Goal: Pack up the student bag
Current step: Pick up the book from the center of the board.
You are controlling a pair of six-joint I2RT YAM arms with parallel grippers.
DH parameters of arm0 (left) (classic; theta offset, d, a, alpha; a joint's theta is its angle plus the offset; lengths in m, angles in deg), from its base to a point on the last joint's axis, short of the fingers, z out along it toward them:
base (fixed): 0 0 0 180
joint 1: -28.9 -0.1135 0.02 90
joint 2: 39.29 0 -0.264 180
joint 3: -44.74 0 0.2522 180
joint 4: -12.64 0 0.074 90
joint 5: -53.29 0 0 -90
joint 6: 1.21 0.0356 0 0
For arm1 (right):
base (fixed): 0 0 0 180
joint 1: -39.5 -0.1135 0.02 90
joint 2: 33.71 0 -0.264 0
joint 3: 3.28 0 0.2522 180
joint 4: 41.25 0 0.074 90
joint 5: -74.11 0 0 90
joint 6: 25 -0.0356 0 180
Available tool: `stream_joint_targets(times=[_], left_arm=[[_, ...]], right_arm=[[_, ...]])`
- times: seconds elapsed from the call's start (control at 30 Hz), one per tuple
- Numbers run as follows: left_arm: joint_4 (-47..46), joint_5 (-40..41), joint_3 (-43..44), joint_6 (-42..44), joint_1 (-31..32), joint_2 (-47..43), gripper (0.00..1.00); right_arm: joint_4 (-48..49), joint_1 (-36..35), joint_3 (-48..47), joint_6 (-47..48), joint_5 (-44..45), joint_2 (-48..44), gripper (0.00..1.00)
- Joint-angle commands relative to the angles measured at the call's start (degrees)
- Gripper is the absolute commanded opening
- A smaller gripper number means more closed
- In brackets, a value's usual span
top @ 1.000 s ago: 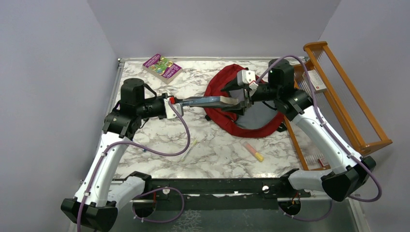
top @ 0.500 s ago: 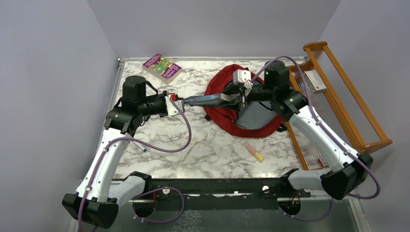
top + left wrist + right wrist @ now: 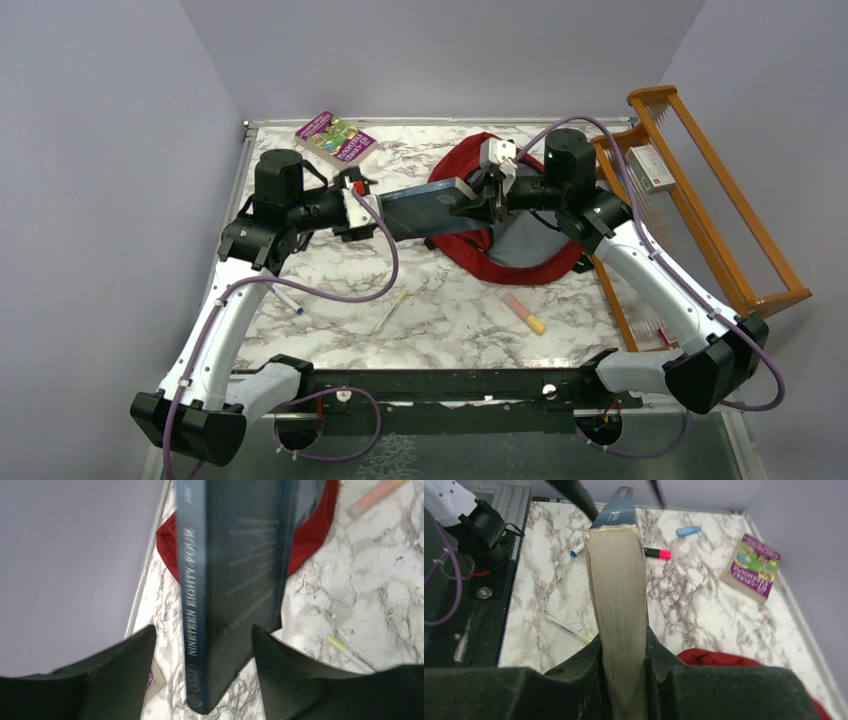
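A dark blue book point(image 3: 430, 208) hangs in the air between the two arms, left of the open red student bag point(image 3: 520, 262) with its grey lining. My right gripper point(image 3: 482, 195) is shut on the book's page edge point(image 3: 616, 570), both fingers pressed against it point(image 3: 621, 645). My left gripper point(image 3: 365, 212) is open around the book's other end. In the left wrist view its fingers point(image 3: 125, 660) stand apart from the spine point(image 3: 197, 605), with gaps on both sides. The red bag point(image 3: 312, 535) lies beyond the book, and its edge point(image 3: 714, 657) shows by the right fingers.
A purple book point(image 3: 336, 138) lies at the back left. An orange-yellow highlighter point(image 3: 524, 313) and a pen point(image 3: 392, 310) lie in front of the bag. A pink marker point(image 3: 656, 554) lies under the left arm. A wooden rack point(image 3: 700, 200) lines the right edge.
My right gripper has shut on the book's page edge. My left gripper has opened and let go of its end. The book has turned so its cover faces up.
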Motion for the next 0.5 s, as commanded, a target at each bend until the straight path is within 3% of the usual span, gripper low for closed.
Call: stream_joint_targets(times=[0.0, 0.07, 0.23, 0.37, 0.47], left_arm=[[-8.78, -0.21, 1.67, -4.70, 0.44, -0.92, 0.83], [-10.32, 0.71, 0.87, -6.23, 0.44, -0.92, 0.90], [-18.28, 4.81, -3.06, -14.62, 0.44, -1.44, 0.93], [-28.66, 11.56, -6.71, -28.47, 0.44, -1.22, 0.93], [-34.10, 22.00, -6.63, -45.67, 0.44, 1.16, 0.88]], right_arm=[[4.51, -0.34, 0.33, -9.72, 8.68, -1.72, 0.00], [5.90, -0.33, 1.43, -12.85, 15.40, -2.47, 0.00], [9.10, 0.10, 4.14, -23.46, 32.37, -3.47, 0.00], [7.06, 2.52, 3.16, -36.92, 40.77, -2.13, 0.00], [5.60, 5.94, 3.00, -46.79, 42.88, -2.02, 0.00]])
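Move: The blue book hangs between the hands, its middle about 7 cm to the right hand's left, roughly level in height and reach. The open red backpack lies some 15 cm ahead, 15 cm to the right and 30 cm below that hand. From the left hand the backpack is about 14 cm ahead, 28 cm right and 28 cm below, the blue book's middle 7 cm to its right; the purple book is some 34 cm ahead, 16 cm left and 30 cm down. Forward, to its right and down, the right hand carries the blue book towards the backpack, about 10 cm in all, keeping its grip while it swings some 40 degrees clockwise and rolls its forward side down. The left fingers, already parting, spread wide and let go of the book's spine side as that hand backs clear, first up, then about 4 cm forward, turning slightly counter-clockwise. ##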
